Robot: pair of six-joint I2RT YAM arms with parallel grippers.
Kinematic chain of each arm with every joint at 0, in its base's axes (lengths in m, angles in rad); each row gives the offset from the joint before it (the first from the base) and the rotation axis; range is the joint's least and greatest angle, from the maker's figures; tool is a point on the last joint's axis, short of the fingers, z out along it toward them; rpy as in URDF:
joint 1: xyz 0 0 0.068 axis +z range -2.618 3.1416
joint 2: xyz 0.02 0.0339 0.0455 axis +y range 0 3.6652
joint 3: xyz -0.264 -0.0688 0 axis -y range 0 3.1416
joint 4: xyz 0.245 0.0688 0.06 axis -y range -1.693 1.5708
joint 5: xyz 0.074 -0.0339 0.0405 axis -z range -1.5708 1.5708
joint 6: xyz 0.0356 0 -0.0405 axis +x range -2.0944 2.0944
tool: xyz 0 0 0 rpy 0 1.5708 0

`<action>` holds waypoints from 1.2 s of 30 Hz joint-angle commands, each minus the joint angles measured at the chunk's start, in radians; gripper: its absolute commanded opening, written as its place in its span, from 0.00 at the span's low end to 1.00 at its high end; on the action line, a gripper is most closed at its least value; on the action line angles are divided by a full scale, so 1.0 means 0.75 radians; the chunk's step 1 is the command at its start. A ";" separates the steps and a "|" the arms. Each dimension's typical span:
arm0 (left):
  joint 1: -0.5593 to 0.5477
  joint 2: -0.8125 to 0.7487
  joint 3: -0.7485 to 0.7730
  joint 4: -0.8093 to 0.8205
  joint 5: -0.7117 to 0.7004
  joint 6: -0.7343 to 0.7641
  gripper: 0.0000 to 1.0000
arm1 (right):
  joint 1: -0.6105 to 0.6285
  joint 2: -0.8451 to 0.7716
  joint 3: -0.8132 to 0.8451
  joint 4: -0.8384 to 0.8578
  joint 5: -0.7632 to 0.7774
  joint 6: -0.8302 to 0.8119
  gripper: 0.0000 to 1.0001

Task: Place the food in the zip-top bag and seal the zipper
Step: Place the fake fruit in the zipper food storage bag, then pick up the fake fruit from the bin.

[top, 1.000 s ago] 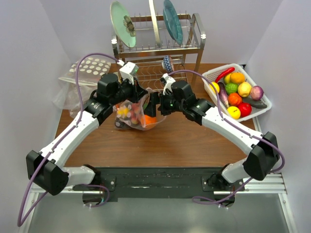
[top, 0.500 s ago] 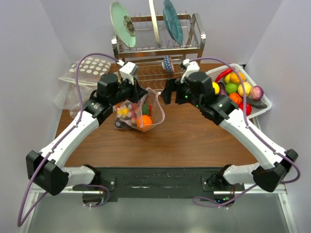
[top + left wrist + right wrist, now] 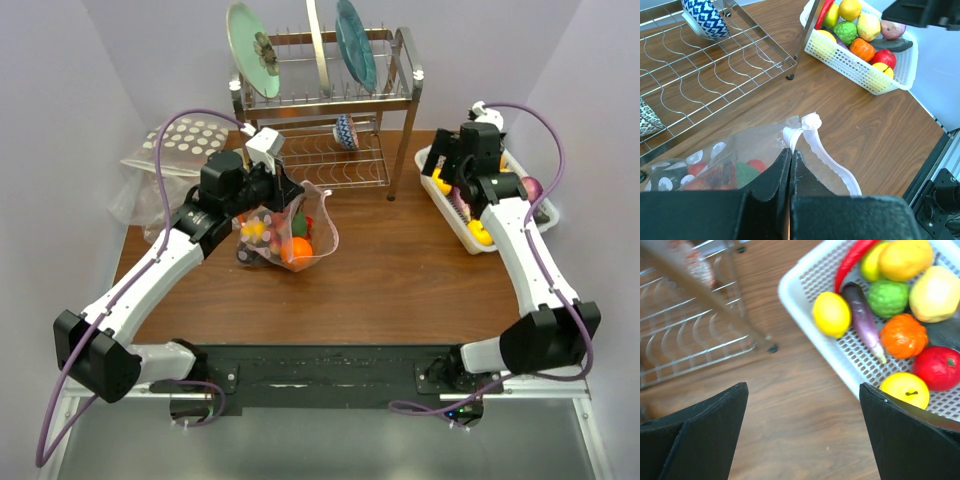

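The zip-top bag (image 3: 285,235) lies left of the table's centre with an orange, green and red piece of food inside. My left gripper (image 3: 288,197) is shut on the bag's mouth edge. In the left wrist view its fingertips (image 3: 790,150) pinch the plastic just under the white zipper (image 3: 826,156), which curls away to the right. My right gripper (image 3: 452,176) hangs open over the left rim of the white basket (image 3: 548,212). Its wrist view shows the jaws (image 3: 802,387) wide apart and empty. Beyond them lie a lemon (image 3: 831,314), an eggplant (image 3: 862,315), an orange (image 3: 903,335) and a red apple (image 3: 940,367).
A metal dish rack (image 3: 320,110) stands at the back centre with three plates (image 3: 250,50) upright and a patterned bowl (image 3: 705,17) on its lower shelf. One rack leg (image 3: 771,347) stands close to the basket rim (image 3: 812,335). A polka-dot bag (image 3: 185,145) lies at the back left.
My right gripper has drawn back from the bag's mouth and swung right to the basket, staying open. The left gripper and the bag have not moved.
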 commanded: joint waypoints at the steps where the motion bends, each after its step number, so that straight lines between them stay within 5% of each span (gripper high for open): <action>1: 0.006 -0.044 -0.008 0.087 0.004 0.000 0.00 | -0.108 0.086 -0.007 0.179 -0.063 0.094 0.93; 10: 0.006 -0.044 -0.008 0.089 0.010 -0.002 0.00 | -0.414 0.370 0.001 0.412 -0.237 0.392 0.94; 24: 0.004 -0.024 -0.018 0.109 0.061 -0.024 0.00 | -0.533 0.673 -0.039 0.786 -0.327 0.877 0.99; 36: 0.004 -0.021 -0.016 0.105 0.059 -0.022 0.00 | -0.578 0.773 0.085 0.701 -0.092 0.996 0.99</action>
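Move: The orange-yellow mango in the white basket lies about 17 cm ahead of the right hand, 16 cm to its right and 19 cm below. At about that same depth, the yellow pear is some 11 cm ahead and 20 cm right, the green fruit 11 cm ahead and 12 cm right, and the lemon 11 cm ahead and 4 cm right. From the left hand the mango is roughly 24 cm ahead, 49 cm right and 20 cm down. Sweeping empty from the basket's near-left side out over the fruit, the right hand goes right, down and forward, roughly 15 cm each way, towards the mango. The wrist rolls its left side up and swings clockwise, some 50 degrees in all, fingers staying wide open; the descent then levels off while the hand still drifts right, close above mango and pear. ##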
